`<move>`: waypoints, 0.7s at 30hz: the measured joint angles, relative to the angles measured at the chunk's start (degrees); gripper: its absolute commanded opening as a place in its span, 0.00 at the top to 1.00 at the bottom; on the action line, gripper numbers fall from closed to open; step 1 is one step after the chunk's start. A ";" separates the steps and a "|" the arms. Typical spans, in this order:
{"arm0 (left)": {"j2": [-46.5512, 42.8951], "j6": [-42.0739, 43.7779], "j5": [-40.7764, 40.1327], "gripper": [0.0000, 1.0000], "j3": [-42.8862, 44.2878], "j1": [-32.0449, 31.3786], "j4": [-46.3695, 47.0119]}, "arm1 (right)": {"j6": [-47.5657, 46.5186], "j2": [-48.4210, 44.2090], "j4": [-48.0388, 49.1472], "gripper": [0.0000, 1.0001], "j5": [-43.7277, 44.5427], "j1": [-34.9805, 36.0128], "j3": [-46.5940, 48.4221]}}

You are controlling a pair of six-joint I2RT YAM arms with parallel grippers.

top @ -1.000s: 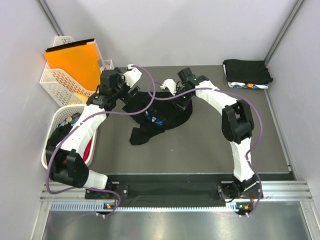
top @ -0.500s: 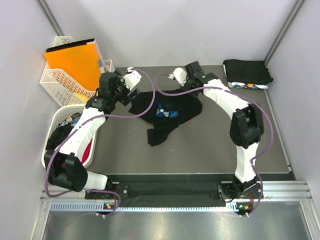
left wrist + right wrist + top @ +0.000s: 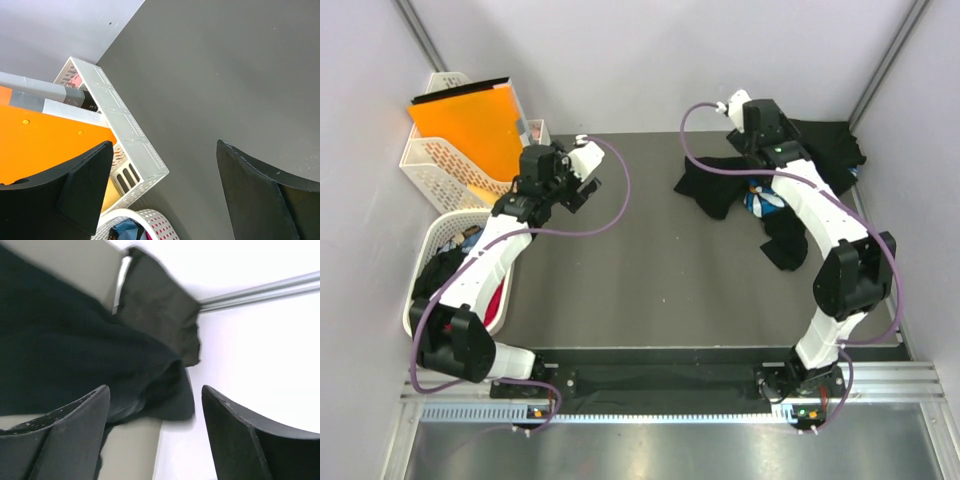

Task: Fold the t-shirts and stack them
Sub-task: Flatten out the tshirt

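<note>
A black t-shirt with a white-and-blue print lies crumpled at the back right of the table. One end trails toward the front. Its far side reaches a dark pile of folded t-shirts in the corner. My right gripper hovers over that shirt's back edge, open and holding nothing. In the right wrist view the right gripper has black cloth beyond and to the left of its fingers. My left gripper is open above bare table at the back left, also in the left wrist view.
An orange folder stands in a white lattice basket at the back left. A round white basket with more clothes sits in front of it, both near my left gripper. Grey walls close in the back and sides.
My right arm swept the black shirt from the middle of the table to the back right corner, then its jaws opened and let it go. The left arm barely moved.
</note>
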 measured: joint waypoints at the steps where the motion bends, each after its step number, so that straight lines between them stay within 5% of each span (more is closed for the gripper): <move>1: 0.09 -0.04 0.15 0.12 0.00 0.00 -0.02 | -0.17 0.00 0.00 0.24 -0.02 0.39 -0.81; 11: 0.44 -0.17 0.85 0.14 0.00 0.00 -0.02 | 0.07 -0.02 -4.83 0.30 -7.65 1.90 -3.26; 21: -0.26 1.11 3.50 0.14 -0.74 0.00 -0.15 | -1.22 -0.26 -13.62 0.32 -18.78 2.58 -18.25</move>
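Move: Right hand, empty and open: the t-shirt's middle with its blue print is almost straight below, about 22 cm down, some 3 cm back and 3 cm to the left. Its loose sleeve sticks out towards the base, around 14 cm back and 5 cm right of the hand; the folded stack sits some 10 cm ahead and 13 cm right, about 21 cm down. From the idle left hand, the t-shirt is roughly 41 cm right, 5 cm ahead and 19 cm lower. With the fingers staying open, the right hand comes down again towards the near side of the t-shirt it has just let go, sinking about 17 cm while drawing back some 9 cm and drifting a little left, slowly at first and then much faster. The wrist tips the fingers down by some 35 degrees and swings them counter-clockwise, leaving them above the table by the print's near edge, to the left of the loose sleeve, with no contact to be seen yet. ##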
